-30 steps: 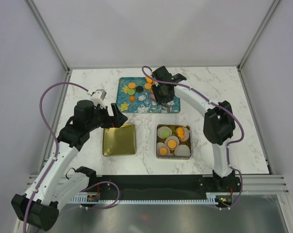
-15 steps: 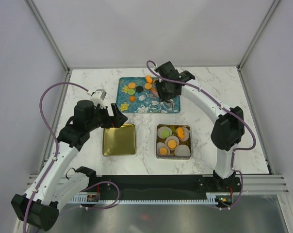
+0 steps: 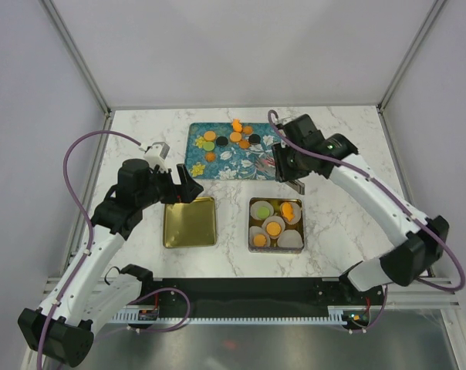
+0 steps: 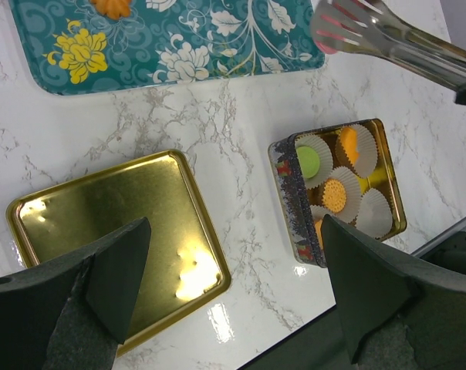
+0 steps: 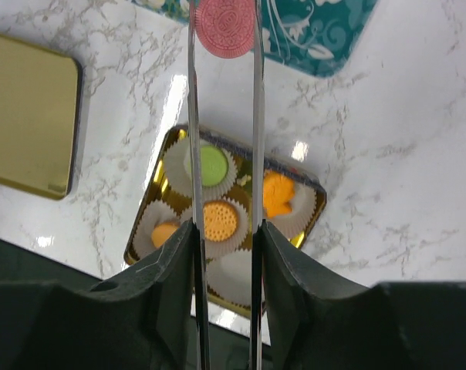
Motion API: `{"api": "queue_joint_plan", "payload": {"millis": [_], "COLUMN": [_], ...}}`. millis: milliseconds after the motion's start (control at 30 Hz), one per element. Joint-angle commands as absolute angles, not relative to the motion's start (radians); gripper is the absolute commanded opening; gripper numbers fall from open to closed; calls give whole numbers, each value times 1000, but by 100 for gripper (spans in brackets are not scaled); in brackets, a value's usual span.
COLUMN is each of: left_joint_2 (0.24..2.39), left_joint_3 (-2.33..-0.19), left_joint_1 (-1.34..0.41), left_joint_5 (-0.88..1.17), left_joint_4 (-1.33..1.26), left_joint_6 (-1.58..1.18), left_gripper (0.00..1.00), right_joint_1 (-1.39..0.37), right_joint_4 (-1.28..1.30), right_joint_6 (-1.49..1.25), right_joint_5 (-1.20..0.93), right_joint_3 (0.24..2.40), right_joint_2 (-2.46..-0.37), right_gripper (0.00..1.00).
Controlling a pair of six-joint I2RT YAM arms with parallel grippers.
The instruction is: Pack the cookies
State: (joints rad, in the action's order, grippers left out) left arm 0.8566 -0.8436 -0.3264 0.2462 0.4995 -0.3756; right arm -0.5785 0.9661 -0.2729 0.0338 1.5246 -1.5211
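Several cookies point(image 3: 227, 139), orange, green and black, lie on the teal flowered tray point(image 3: 241, 163). My right gripper point(image 5: 225, 231) is shut on metal tongs point(image 5: 192, 116), and the tong tips pinch a pink cookie point(image 5: 225, 27). They hang over the tray's front right part, behind the open tin point(image 5: 318, 206). The tin point(image 3: 251, 223) holds white paper cups with a green cookie point(image 5: 212, 164), a round orange cookie point(image 5: 220, 220), a carrot-shaped one point(image 5: 279, 193) and another orange one point(image 5: 165, 233). My left gripper point(image 4: 233, 285) is open above the marble, holding nothing.
A gold tin lid point(image 3: 190, 222) lies upside down left of the tin, under my left gripper point(image 3: 183, 189). The tongs point(image 4: 387, 35) reach into the left wrist view from the upper right. White walls stand around the table.
My right arm has swung from over the tray's right end towards the near right, carrying the tongs with the pink cookie to the tray's front right part, behind the tin. The left arm has not moved.
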Motion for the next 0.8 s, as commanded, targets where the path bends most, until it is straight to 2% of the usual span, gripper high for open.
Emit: {"api": "queue_joint_plan", "payload": {"millis": [0,367,767], "left_joint_2": [853,847,850], "left_joint_3": [-845,-844,-844], "left_joint_1": [-325,-325,-325], "left_joint_5": [287,298,291], "left_joint_4": [483,479,479], "left_joint_6": [-351,-353,-353], "left_gripper": [100,100,100], "right_joint_1": [-574,-577,-578], "right_joint_4": [1043,1236,1344], "right_joint_6": [-322,-420,-439], "right_joint_5": [3,-60,-156], "right_joint_3": [1448,1241,1135], "right_joint_2": [-1350,-1007,-862], "right_gripper": [44,45,45]}}
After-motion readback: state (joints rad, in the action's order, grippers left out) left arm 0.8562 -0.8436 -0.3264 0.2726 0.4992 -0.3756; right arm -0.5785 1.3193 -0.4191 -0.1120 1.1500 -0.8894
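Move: The right hand already holds the tongs, with a pink cookie in their tips. The tin's empty paper cup, near right, lies about 13 cm back from this hand, 5 cm to its right and 19 cm below. The orange flower cookie sits some 9 cm farther out than that cup; the middle orange cookie, 3 cm farther out and 5 cm left of it. From the left hand the empty cup is roughly 26 cm right, 8 cm back. The right hand carries the tongs' pink cookie back some 18 cm and 8 right, towards the empty cup. ##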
